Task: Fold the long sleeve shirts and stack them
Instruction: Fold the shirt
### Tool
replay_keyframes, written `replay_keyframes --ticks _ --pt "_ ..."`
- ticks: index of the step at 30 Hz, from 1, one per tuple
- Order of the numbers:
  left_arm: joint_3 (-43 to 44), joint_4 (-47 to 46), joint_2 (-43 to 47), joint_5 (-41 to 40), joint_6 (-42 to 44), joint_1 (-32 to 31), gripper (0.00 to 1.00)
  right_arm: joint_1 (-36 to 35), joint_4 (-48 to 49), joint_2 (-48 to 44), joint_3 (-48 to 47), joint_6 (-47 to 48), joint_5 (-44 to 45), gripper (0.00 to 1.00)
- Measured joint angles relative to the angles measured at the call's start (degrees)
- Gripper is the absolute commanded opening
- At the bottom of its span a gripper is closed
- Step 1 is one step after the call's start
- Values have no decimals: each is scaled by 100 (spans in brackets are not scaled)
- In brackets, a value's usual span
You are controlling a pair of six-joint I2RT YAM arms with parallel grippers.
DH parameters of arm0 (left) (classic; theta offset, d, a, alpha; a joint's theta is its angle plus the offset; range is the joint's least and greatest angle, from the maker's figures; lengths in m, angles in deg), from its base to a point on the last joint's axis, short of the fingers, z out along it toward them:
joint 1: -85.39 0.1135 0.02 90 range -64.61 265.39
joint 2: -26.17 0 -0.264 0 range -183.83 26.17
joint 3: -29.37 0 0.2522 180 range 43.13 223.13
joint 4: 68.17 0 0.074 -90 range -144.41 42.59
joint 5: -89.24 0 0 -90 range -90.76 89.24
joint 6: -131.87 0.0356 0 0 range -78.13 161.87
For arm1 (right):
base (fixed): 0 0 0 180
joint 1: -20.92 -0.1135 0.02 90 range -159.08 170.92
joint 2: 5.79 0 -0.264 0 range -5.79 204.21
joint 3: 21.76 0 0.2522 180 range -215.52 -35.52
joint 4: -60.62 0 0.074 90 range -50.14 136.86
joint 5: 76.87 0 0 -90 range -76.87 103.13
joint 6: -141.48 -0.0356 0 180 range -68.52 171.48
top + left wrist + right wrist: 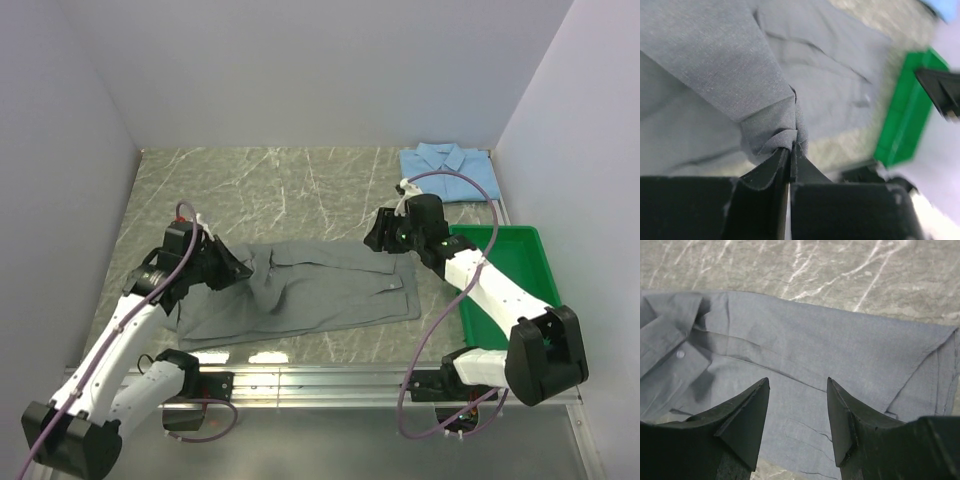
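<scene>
The grey long sleeve shirt lies spread across the marble table, partly folded. My left gripper is over its left part, shut on a bunched fold of the grey cloth, which is pulled up into a ridge. My right gripper hovers open over the shirt's right end. In the right wrist view its fingertips frame flat grey cloth, with a cuff and a button at the left. The light blue long sleeve shirt lies folded at the far right corner.
A green plastic tray stands at the right, under my right arm, also visible from the left wrist. White walls close the table on the left, back and right. The metal rail with both arm bases runs along the near edge.
</scene>
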Motion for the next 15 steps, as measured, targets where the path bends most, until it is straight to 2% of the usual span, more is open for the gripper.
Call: replay_keyframes --ticks 8,13,14,15 --pt "-149 570 535 1113 179 0 16 -72 46 -184 4 2 48 57" --pt "-608 1196 1150 1246 306 0 43 -79 109 -249 111 2 55 57" --pt "-664 1298 1268 1274 315 -2 56 -85 131 -249 146 2 57 57" --pt "-706 1410 1403 1316 326 -2 62 -92 131 -249 175 2 57 57"
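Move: Under and behind the left hand, which already holds the lifted shirt flap, lies the near edge of the shirt: about 10 cm back, hardly to either side, some 15 cm below. The middle of the shirt body is about 13 cm to the right and 2 cm ahead; the metal front rail runs about 17 cm straight back. From the right hand, that spot of near edge is about 20 cm back, 32 cm left and 13 cm below. Drawing the pinched flap back over the shirt towards its near edge, the left hand travels about 10 cm, rising slightly at first and then sinking to finish some 2 cm lower. The wrist swings roughly 10 degrees clockwise, and late in the pull the fingers spread from nearly shut to about half open, letting go of the cloth. ##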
